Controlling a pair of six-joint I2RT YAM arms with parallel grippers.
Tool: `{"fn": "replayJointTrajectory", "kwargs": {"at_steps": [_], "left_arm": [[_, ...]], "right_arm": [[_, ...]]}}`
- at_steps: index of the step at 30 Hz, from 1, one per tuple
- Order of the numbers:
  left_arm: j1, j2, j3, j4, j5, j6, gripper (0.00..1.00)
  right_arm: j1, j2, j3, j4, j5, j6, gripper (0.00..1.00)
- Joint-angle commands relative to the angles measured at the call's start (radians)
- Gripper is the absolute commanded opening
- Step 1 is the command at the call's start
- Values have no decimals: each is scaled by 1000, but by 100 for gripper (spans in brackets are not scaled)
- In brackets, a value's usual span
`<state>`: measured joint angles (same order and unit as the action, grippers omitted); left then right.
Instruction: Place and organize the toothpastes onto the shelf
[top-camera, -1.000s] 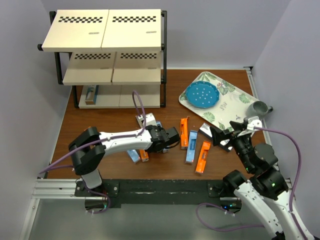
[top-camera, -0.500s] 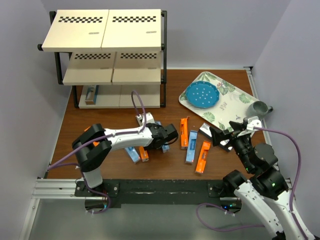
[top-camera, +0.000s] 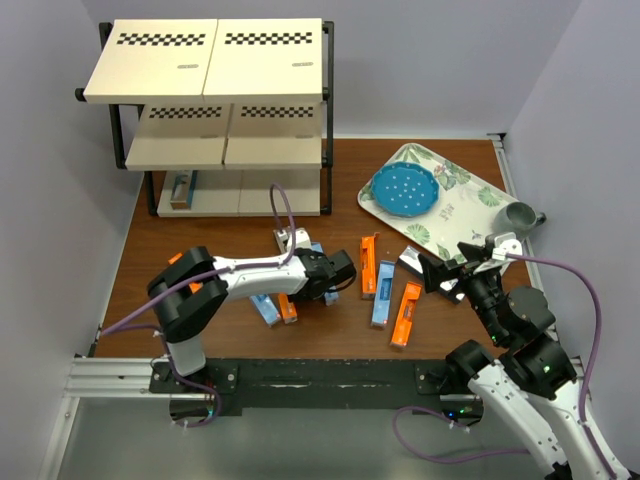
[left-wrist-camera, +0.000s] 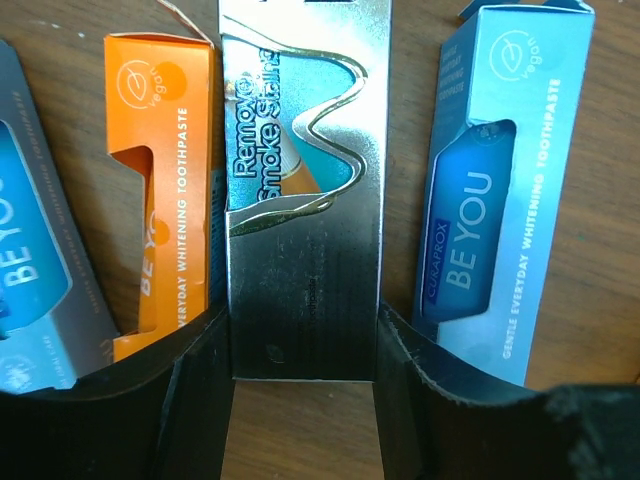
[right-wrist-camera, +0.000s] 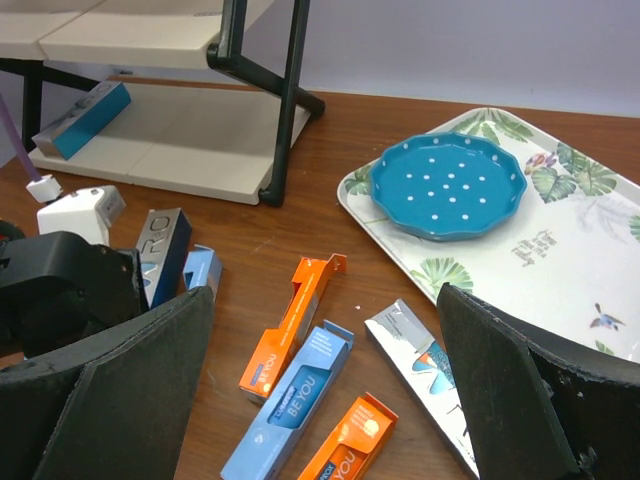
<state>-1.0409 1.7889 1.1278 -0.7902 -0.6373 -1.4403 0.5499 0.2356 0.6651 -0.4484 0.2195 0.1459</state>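
Observation:
My left gripper (left-wrist-camera: 305, 330) is down on the table with its two fingers pressed against the long sides of a silver toothpaste carton (left-wrist-camera: 305, 200). An orange carton (left-wrist-camera: 170, 220) lies to its left and a light blue one (left-wrist-camera: 490, 200) to its right. From above, that gripper (top-camera: 325, 280) covers the silver carton. Loose toothpastes lie mid-table: orange (top-camera: 368, 265), blue (top-camera: 384, 295), orange (top-camera: 405, 315), silver (top-camera: 413, 262). One carton (top-camera: 182, 188) lies on the bottom board of the shelf (top-camera: 225, 150). My right gripper (top-camera: 445, 272) hovers open and holds nothing.
A floral tray (top-camera: 470, 215) at the right holds a blue dotted plate (top-camera: 400, 190) and a grey cup (top-camera: 518, 214). Two more cartons, blue (top-camera: 265, 310) and orange (top-camera: 288, 308), lie under the left forearm. The shelf's black post (right-wrist-camera: 290, 100) stands near the cartons.
The left gripper's jaws have narrowed onto the silver carton and the arm has shifted slightly. The right arm has stayed still.

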Motion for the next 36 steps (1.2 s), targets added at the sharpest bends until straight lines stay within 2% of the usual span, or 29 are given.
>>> {"fn": "replayJointTrajectory", "kwargs": {"at_steps": [1,6,9,10,19,27,31,36], "left_arm": [[1,-112,62,-44,-73,96,35],[7,-187,86,-53,-108,221,34],[22,-249,75,-17,-131,329,33],[33,-284,52,8,-127,418,33],[298,-526,-226,382,10,869,33],[545,-614,-414,676,128,1070,34],[677,-583,-436,752,207,1130,34],[763,-525,-433,862,281,1196,34]], "right_arm": [[7,10,-1,28,15,-8,99],[7,11,-1,30,15,-8,99],[5,13,-2,30,12,-8,99],[5,14,-1,30,12,-6,98],[5,21,4,22,21,-6,99],[5,33,11,7,29,-8,99],[5,34,10,7,44,-6,99],[5,41,11,4,47,-6,99]]}}
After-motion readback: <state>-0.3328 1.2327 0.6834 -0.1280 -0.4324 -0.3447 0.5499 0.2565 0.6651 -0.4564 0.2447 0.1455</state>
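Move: The left fingers already grip the silver toothpaste near its close end; the free spot on the bottom shelf lies about 19 cm ahead and 21 cm left, some 3 cm higher. The stored box stands about 21 cm ahead and 29 cm left. Beside the hand, the near orange box is 3 cm back and 4 cm left, the right blue box 1 cm ahead and 6 cm right. From the right hand, that spot lies about 25 cm ahead, 52 cm left and 23 cm lower. Bring the left gripper straight up first, keeping its hold on the silver toothpaste, until it is some 10 cm higher; then swing it about 19 cm left and 10 cm forward towards the bottom shelf beside the stored box, sinking slightly. Tip the fingers outwards about 15 degrees and turn the wrist a little clockwise on the way. ##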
